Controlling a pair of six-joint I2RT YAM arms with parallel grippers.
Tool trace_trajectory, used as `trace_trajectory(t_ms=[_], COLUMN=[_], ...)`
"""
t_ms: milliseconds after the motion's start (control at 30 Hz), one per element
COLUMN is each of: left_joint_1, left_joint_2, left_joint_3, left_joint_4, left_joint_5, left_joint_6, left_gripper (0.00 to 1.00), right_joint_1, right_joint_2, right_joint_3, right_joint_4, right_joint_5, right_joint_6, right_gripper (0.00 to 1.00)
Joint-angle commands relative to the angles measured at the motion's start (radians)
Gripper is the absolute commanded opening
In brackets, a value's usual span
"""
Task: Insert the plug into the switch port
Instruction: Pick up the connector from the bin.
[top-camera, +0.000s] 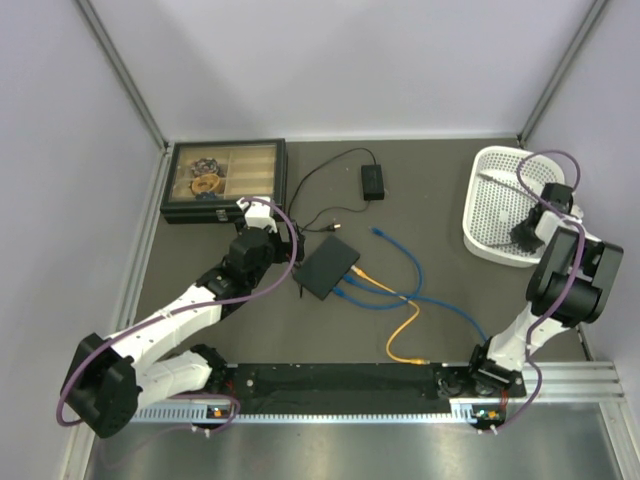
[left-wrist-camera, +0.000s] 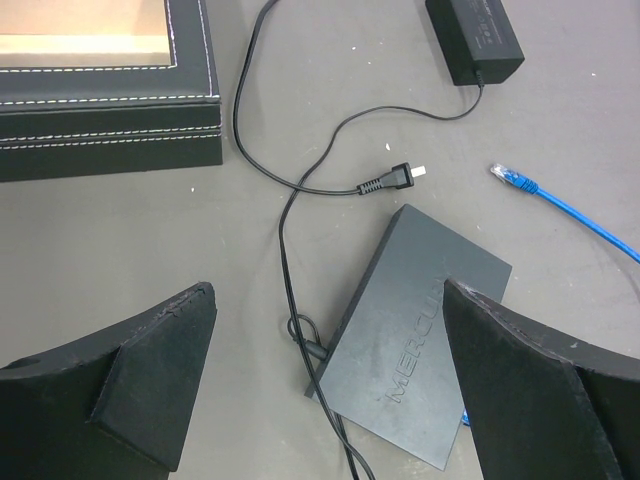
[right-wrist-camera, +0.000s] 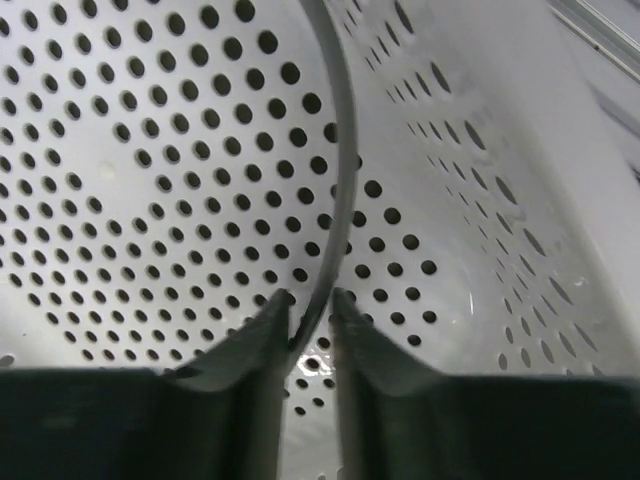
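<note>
The dark grey switch (top-camera: 328, 268) lies flat mid-table. Its port edge (top-camera: 348, 283) faces right, with blue and yellow cables in it. My left gripper (top-camera: 258, 218) hovers to the switch's left and is open. In the left wrist view the switch (left-wrist-camera: 420, 330) sits between the wide-apart left gripper (left-wrist-camera: 328, 290) fingers, nearer the right one. My right gripper (top-camera: 525, 232) is down inside the white basket (top-camera: 490, 215). There the right gripper (right-wrist-camera: 311, 297) has its jaws narrowed on a thin grey cable (right-wrist-camera: 340, 150). That cable's plug is out of the right wrist view.
A black compartment case (top-camera: 222, 180) stands at the back left. A small power brick (top-camera: 372, 181) lies behind the switch, its lead's loose end (left-wrist-camera: 395, 180) near it. A blue cable's free connector (left-wrist-camera: 505, 177) and a yellow cable (top-camera: 405, 330) trail to the right.
</note>
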Motion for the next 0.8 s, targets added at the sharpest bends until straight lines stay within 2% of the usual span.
trace_trajectory(t_ms=[0, 67, 300, 567, 667, 767], left_joint_1=[-0.004, -0.004, -0.004, -0.002, -0.002, -0.002], left_joint_2=[0.002, 0.002, -0.006, -0.01, -0.009, -0.01], left_joint_3=[0.003, -0.001, -0.004, -0.011, -0.008, -0.008], left_joint_4=[0.051, 0.051, 0.054, 0.067, 0.07, 0.068], left_joint_5=[-0.016, -0.015, -0.012, -0.004, -0.001, 0.007], left_joint_6=[0.012, 0.01, 0.007, 0.003, 0.001, 0.001], left_gripper=[0.99, 0.99, 0.99, 0.99, 0.99, 0.99], right_joint_1=[-0.013, -0.013, 0.002, 0.137, 0.176, 0.22], right_joint_2=[-0.032, -0.087, -0.357, -0.635, -0.718, -0.766], right_joint_3=[0.054, 0.056, 0.062, 0.166, 0.199, 0.219], right_joint_4=[0.038, 0.041, 0.053, 0.035, 0.019, -0.024], right_joint_5=[-0.024, -0.03, -0.073, -0.077, -0.174, -0.353], right_joint_6=[0.006, 0.006, -0.012, -0.146, -0.156, -0.143], right_gripper=[0.1, 0.0, 0.0, 0.0, 0.0, 0.0])
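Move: The stretch of grey cable I am after already lies between my right fingertips, low in the white bin. The bin's middle is some 8 cm ahead of that hand and 3 cm to its left. The cable's far end lies about 15 cm ahead and 11 cm left, at the bin's left side. Outside, the nearest blue plug is roughly 37 cm left and 1 cm ahead. From my left hand the grey cable is about 55 cm right, 4 cm ahead and 14 cm lower. I finish closing my right fingers and pinch the grey cable partway along its length, then lift it fast out of the bin, about 34 cm up, swinging left by some 10 cm late in the rise. On the way the wrist tips the fingers up from steeply down towards level, close to 50 degrees, and turns counter-clockwise. ##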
